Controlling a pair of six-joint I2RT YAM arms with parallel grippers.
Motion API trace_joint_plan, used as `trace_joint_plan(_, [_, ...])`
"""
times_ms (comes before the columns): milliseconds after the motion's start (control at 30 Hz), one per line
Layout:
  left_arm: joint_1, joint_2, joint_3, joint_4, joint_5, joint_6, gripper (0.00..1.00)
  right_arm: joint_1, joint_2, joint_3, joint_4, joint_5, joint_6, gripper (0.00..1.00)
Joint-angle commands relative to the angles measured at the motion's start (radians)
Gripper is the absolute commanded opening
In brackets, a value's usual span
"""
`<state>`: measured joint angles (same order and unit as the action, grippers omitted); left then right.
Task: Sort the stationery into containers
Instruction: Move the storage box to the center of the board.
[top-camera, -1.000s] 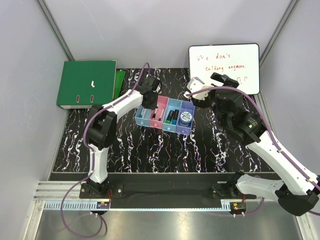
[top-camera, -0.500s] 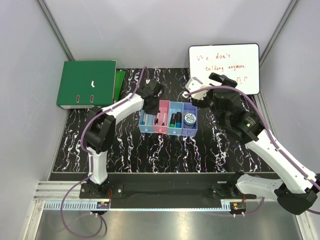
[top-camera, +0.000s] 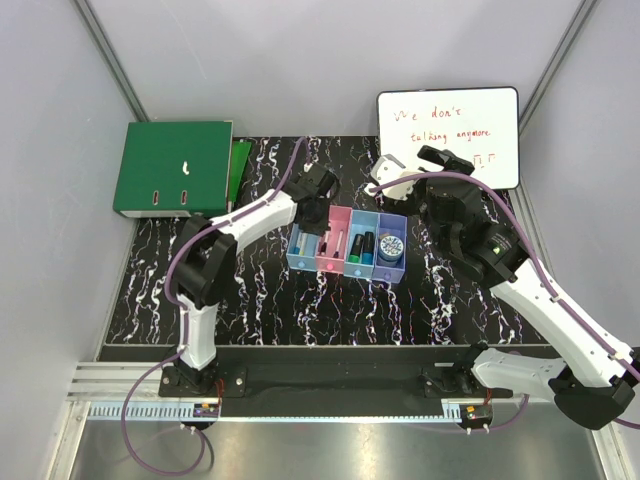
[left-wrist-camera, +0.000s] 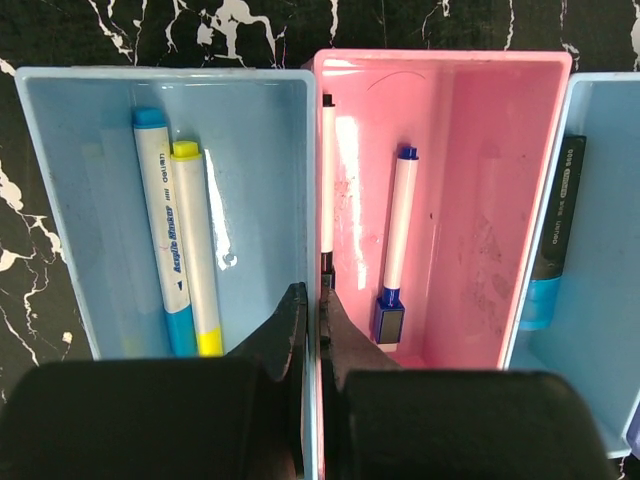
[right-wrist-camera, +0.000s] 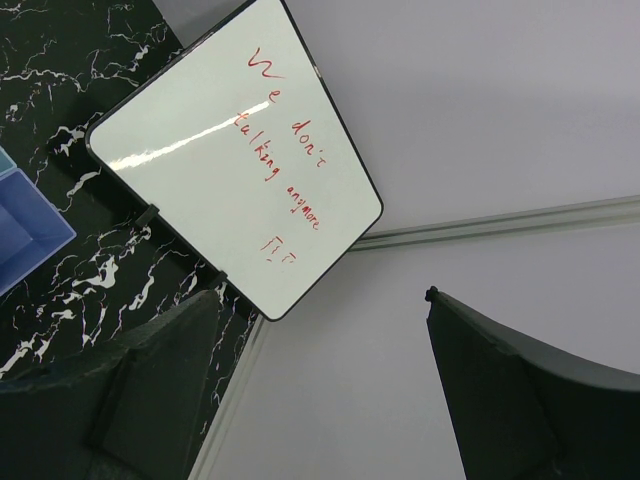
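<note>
The containers (top-camera: 330, 271), a joined row of light blue, pink, light blue and purple-blue bins, sit mid-table. My left gripper (top-camera: 321, 211) (left-wrist-camera: 313, 295) is shut on the wall between the first light blue bin (left-wrist-camera: 60, 200) and the pink bin (left-wrist-camera: 480, 150). In the light blue bin lie a white-and-blue marker (left-wrist-camera: 160, 225) and a yellow highlighter (left-wrist-camera: 196, 250). Two white pens (left-wrist-camera: 398, 235) are in the pink one. A black-and-blue marker (left-wrist-camera: 558, 235) rests in the third bin, and the round tin-like roll (top-camera: 390, 247) in the purple-blue one. My right gripper (top-camera: 415, 165) (right-wrist-camera: 322, 295) hangs open and empty, raised beyond the bins' right end.
A large green binder (top-camera: 172, 165) lies at the back left. A whiteboard (top-camera: 448, 135) (right-wrist-camera: 230, 150) with red writing leans at the back right, close behind the right gripper. Grey walls enclose the black marbled table (top-camera: 260, 300).
The row of bins has slid to the right and turned, carried along by the left gripper pinching its wall. The right arm has barely moved.
</note>
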<state>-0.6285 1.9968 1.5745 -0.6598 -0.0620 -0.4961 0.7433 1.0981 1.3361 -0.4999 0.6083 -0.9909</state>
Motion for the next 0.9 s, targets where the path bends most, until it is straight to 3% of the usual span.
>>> trace_joint_plan(0, [-0.020,-0.036,-0.074,-0.057,0.103,-0.070,0.00,0.005,-0.010,0.005,0.008,-0.007,-0.008,0.92])
trace_joint_plan(233, [-0.022,-0.138,-0.192,-0.032,0.093,-0.127,0.00,0.007,-0.011,0.006,0.009,-0.004,-0.006,0.91])
trace_joint_plan(600, [-0.014,-0.138,-0.194,-0.029,0.065,-0.134,0.01,0.005,-0.004,0.006,0.009,-0.004,-0.008,0.92])
trace_joint_plan(867, [-0.011,-0.148,-0.173,-0.031,0.065,-0.122,0.31,0.005,-0.014,-0.014,0.011,-0.005,-0.009,0.91])
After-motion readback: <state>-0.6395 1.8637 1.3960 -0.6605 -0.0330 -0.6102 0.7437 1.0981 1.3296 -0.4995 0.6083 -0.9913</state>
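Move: My left hand is already shut on the wall between the left blue and the pink compartments of the storage box, whose middle lies about 7 cm to my right, 1 cm back and some 3 cm below. Blue and yellow markers lie about 4 cm to my left, level with me; dark markers are 9 cm right, 2 cm back, and the round tin 16 cm right, 2 cm back. From my idle right hand the box is about 4 cm ahead, 17 cm left and 35 cm down. Keeping that wall pinched, my left hand drags the storage box straight back towards me across the table, about 4 cm, drifting slightly left and turning it a few degrees counter-clockwise. It stops there, then opens the fingers partway so they let go on either side of the wall, easing back a touch more. ##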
